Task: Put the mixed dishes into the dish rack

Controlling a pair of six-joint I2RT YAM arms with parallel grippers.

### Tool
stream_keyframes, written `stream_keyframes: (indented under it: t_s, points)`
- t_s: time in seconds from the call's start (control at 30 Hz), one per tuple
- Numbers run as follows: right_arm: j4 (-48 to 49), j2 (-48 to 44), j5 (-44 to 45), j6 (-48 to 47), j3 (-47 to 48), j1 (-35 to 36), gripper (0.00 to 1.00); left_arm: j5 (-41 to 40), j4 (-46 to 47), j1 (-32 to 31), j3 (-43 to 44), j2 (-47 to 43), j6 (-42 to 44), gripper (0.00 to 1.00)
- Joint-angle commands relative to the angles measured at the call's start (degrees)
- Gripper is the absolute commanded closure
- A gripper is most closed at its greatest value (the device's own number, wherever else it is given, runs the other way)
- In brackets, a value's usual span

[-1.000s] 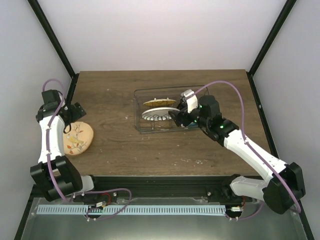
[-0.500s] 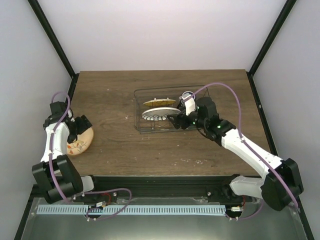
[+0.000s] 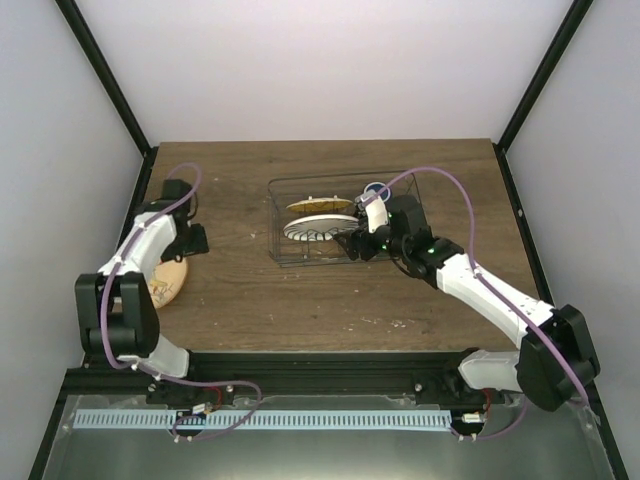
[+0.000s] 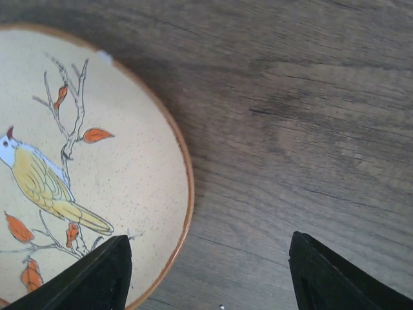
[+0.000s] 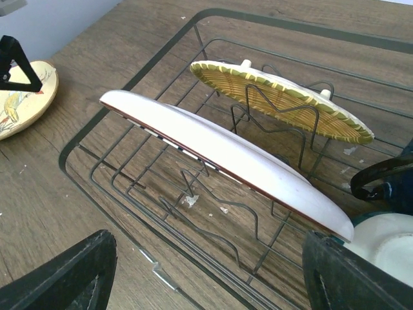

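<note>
The tan painted plate (image 4: pixel 84 168) with a bird on it lies flat on the table, also visible as the tan plate (image 3: pixel 167 283) at the left. My left gripper (image 4: pixel 210 278) is open and low, one finger over the plate's inside and the other over bare wood, so the rim lies between them. The dish rack (image 5: pixel 84 139) holds the white striped plate (image 5: pixel 226 155) and the orange-yellow plate (image 5: pixel 284 100) on edge, with the dark blue cup (image 5: pixel 390 184) and cream bowl (image 5: pixel 387 242) at its right end. My right gripper (image 5: pixel 206 278) hangs open over the rack's near side, holding nothing.
The dish rack (image 3: pixel 285 255) stands at the table's middle right, with my right gripper (image 3: pixel 353 243) at its near right part. My left gripper (image 3: pixel 195 240) sits by the table's left edge. Black frame posts rise at the back corners.
My left arm has swung to the right, bringing its gripper down at the tan plate's edge with the fingers narrowing. The right gripper has lowered slightly over the rack.
</note>
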Motion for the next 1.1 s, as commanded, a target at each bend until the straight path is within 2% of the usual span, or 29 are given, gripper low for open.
stream_keyframes:
  t_s: [0.0, 0.17, 0.37, 0.9, 1.07]
  points:
    - [-1.32, 0.41, 1.18, -0.82, 1.7, 0.36, 0.21, -12.95, -6.55, -5.69, 4.26, 5.65, -0.13, 0.33]
    - [-1.68, 0.41, 1.37, -1.31, 1.7, 0.34, 0.2, -21.88, -11.51, -9.52, 6.32, 13.52, -2.4, 0.41]
    - [-1.75, 0.58, 1.17, -1.75, 1.59, 0.34, 0.2, -29.26, -13.24, -10.06, 5.42, 19.73, -4.68, 0.47]
    - [-2.21, 1.69, 1.39, -2.42, 2.22, 0.39, 0.2, -33.71, -11.82, -10.82, 3.66, 28.26, -6.47, 0.67]
    - [-2.21, 1.42, 1.32, -2.43, 2.14, 0.36, 0.2, -34.4, -11.82, -11.11, 3.55, 29.61, -6.9, 0.79]
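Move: The bird plate lies flat on the table, its middle about 12 cm to the left hand's left, 5 cm back and some 9 cm below. Its nearest neighbour is the dish rack, roughly 41 cm to the left hand's right and 9 cm ahead, 5 cm lower. From the right hand, the bird plate is some 53 cm to the left, 5 cm back and 19 cm below. The bird plate's right-hand rim is what the left hand sinks to, about 7 cm down and, after a brief swing right, some 3 cm back and left. The fingers tilt some 45 degrees to point in towards the plate and close most of the way around the rim, one over the painted face, the other outside and under the edge. ##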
